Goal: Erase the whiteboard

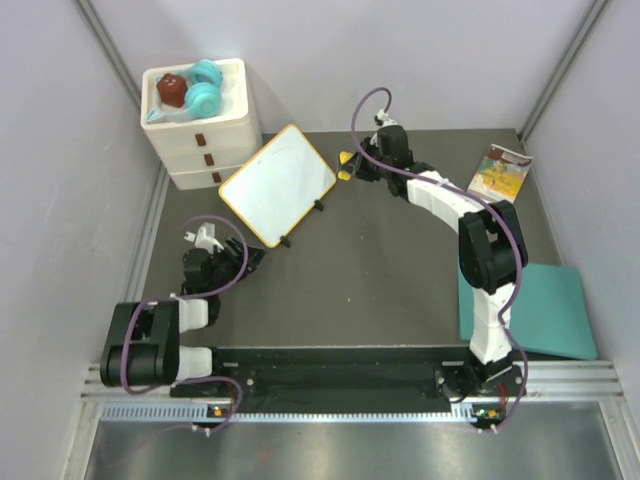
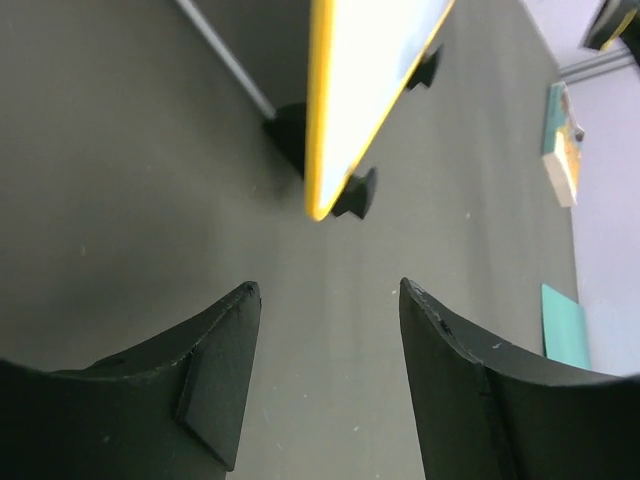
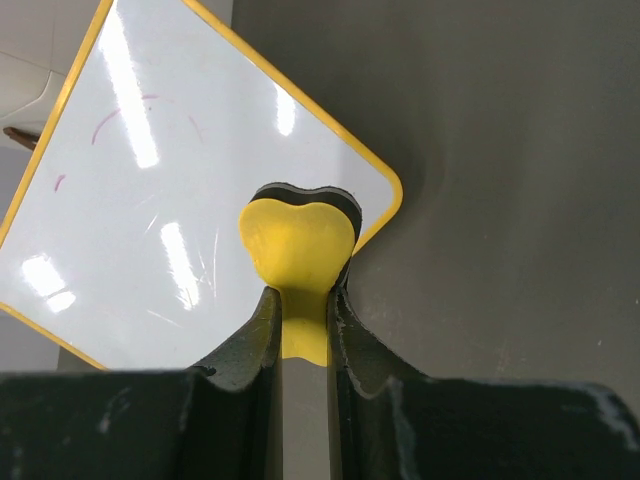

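Observation:
The whiteboard [image 1: 278,185], white with an orange-yellow frame, stands tilted on small black feet at the table's middle left. Faint reddish streaks [image 3: 120,115] show near its far corner in the right wrist view. My right gripper [image 1: 352,163] [image 3: 300,290] is shut on a yellow eraser [image 3: 297,245] with a black underside, which is held just off the whiteboard's [image 3: 180,200] right corner. My left gripper [image 1: 250,258] [image 2: 330,290] hangs low over the dark table, just short of the whiteboard's [image 2: 370,70] bottom corner. Its jaws stand apart with nothing between them.
A white three-drawer box [image 1: 205,150] with teal and brown toys on top stands at the back left, right behind the whiteboard. A colourful booklet [image 1: 498,172] lies at the back right. A flat teal mat [image 1: 535,310] lies at the front right. Grey walls close in both sides.

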`<state>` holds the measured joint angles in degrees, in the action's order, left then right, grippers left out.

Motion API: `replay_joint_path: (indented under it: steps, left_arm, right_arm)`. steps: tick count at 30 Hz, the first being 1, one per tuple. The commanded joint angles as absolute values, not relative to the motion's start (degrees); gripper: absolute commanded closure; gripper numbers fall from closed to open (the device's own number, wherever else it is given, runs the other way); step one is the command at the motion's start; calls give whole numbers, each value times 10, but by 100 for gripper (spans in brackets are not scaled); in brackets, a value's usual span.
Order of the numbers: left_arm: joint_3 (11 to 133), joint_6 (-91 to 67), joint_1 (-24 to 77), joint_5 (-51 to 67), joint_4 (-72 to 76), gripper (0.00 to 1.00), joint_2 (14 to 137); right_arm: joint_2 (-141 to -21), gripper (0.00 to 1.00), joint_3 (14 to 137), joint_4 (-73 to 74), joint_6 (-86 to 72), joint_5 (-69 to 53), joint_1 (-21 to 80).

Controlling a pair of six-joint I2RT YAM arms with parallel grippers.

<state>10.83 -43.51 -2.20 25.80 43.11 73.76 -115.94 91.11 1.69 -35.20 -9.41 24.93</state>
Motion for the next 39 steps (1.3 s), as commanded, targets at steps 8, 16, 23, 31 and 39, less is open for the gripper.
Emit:
replay_joint_path:
  steps: [8, 16, 23, 31, 39]
  left_arm:
    - [154, -477, 23, 196, 616, 41, 893]
    - [171, -512, 46, 176, 711, 50, 1002]
    - [176, -526, 48, 169, 789, 56, 1060]
    - [185, -548, 53, 173, 867, 63, 1117]
    - [176, -535, 54, 163, 845, 80, 1090]
  right_arm:
    - [-1148, 98, 925, -14, -360, -116, 235]
    - [-1151, 99, 924, -14, -361, -118, 231]
    - [-1150, 99, 924, -13, -361, -122, 227]
    - [-1153, 99, 920, -14, -362, -127, 226]
    - [-1157, 99, 917, -21, -363, -128, 226]
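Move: The whiteboard's near corner is about 5 cm ahead of the open left hand, 3 cm to its right and 3 cm lower. The near black foot sits some 6 cm ahead and 7 cm to the right of that hand, close to the table, and the far black foot about 14 cm ahead and 15 cm right. From the right hand, the same corner lies roughly 17 cm back, 19 cm left and 12 cm below. The left hand dips first, then pushes forward about 6 cm while working some 3 cm to the right and 3.5 cm down in all, bringing its fingertips around the yellow-framed near corner of the whiteboard. The fingers narrow from well over half open to about a quarter and come to pinch the frame at its corner, with the wrist rolling slightly so the hand's left side drops, while the right hand stays nearly still and keeps its grip on the yellow eraser clear of the board. ##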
